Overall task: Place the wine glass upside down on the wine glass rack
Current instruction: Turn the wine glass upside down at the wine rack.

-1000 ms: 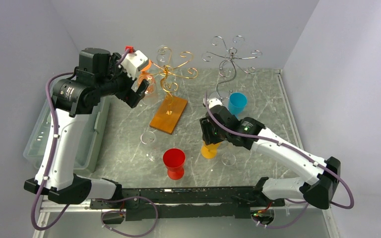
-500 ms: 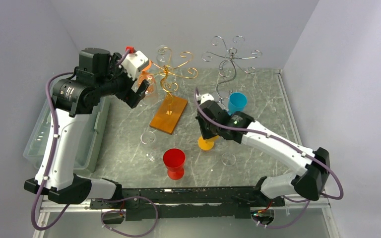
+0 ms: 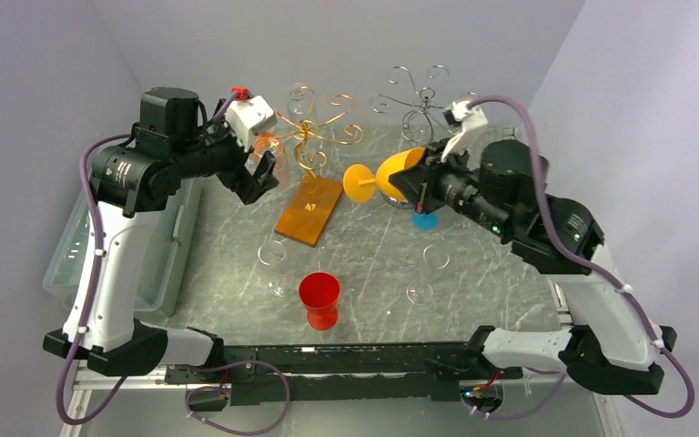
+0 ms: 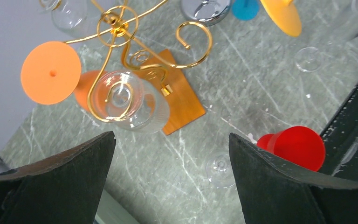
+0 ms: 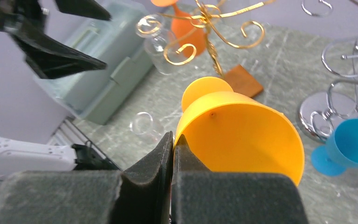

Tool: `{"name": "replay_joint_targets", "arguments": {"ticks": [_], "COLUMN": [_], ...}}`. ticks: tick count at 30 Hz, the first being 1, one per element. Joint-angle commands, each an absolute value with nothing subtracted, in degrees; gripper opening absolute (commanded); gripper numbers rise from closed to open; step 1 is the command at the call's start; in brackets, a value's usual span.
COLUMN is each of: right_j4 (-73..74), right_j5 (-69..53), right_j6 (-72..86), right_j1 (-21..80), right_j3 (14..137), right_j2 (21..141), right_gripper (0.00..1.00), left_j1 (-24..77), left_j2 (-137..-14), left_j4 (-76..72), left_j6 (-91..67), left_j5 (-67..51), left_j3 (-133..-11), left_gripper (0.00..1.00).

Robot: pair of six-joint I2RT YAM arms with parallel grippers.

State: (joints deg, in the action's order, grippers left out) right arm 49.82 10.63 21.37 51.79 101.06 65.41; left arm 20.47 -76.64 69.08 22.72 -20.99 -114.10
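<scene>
My right gripper (image 3: 417, 186) (image 5: 173, 138) is shut on the rim of the yellow wine glass (image 3: 397, 173) (image 5: 242, 133). The glass is held up in the air on its side, its round foot (image 3: 359, 183) pointing left. It hangs between the gold wine glass rack (image 3: 312, 137) (image 5: 209, 18) and the silver rack (image 3: 423, 105) (image 5: 349, 65). On the gold rack hang an orange glass (image 4: 50, 72) and a clear glass (image 4: 130, 100), both upside down. Beside that rack my left gripper (image 3: 259, 173) (image 4: 171, 135) stands open and holds nothing.
A blue glass (image 5: 354, 142) stands by the silver rack's foot. Near the front stands a red glass (image 3: 319, 296) (image 4: 298, 147). Clear glasses (image 3: 273, 255) (image 3: 419, 293) (image 3: 436, 256) stand on the marble table. A pale green bin (image 3: 73, 246) sits at the left edge.
My right gripper shut on the yellow glass, lifted it off the table and swung it up and back, tipping it on its side. The left arm barely moved.
</scene>
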Motion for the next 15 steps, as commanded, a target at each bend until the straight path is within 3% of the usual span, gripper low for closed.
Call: {"name": "replay_joint_targets", "arguments": {"ticks": [1, 15], "right_j4": [43.35, 19.59], "right_j5": [3.71, -2.93], "right_j6": [20.48, 20.97], "right_j1": [51.71, 51.81], "right_j3": [102.54, 99.33], "right_j2": [64.18, 68.96], "right_gripper": [0.00, 0.00], "left_j1": [20.30, 20.72], "left_j2": [-76.35, -80.68], "left_j4": [69.65, 64.60], "left_j6": [21.03, 14.45], "left_j5": [-29.44, -32.34], "left_j3": [-117.45, -119.12], "left_gripper": [0.97, 0.95]}}
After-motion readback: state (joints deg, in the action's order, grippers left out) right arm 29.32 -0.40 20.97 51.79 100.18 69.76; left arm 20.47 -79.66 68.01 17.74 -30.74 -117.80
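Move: The tilted yellow wine glass, still pinched by its rim in the right gripper, has its middle about 19 cm right, 2 cm back and 3 cm below the left hand. The left gripper waits some 24 cm left, 4 cm ahead and 4 cm below the right hand. The gold rack's hub stands about 11 cm ahead, 8 cm right and 6 cm below the left hand; a hung clear glass 7 cm ahead, 1 cm right, 10 cm below. Keep the right gripper shut on the yellow glass's rim; raise it, easing back a little at first, then sweep it left, some 6 cm each way, turning roughly 20 degrees so the foot swings up towards the left gripper. Bring the wide-open left gripper about 3 cm right to meet it, rising slightly while dipping back and then forward again, rolling its left side down and turning a touch clockwise. ##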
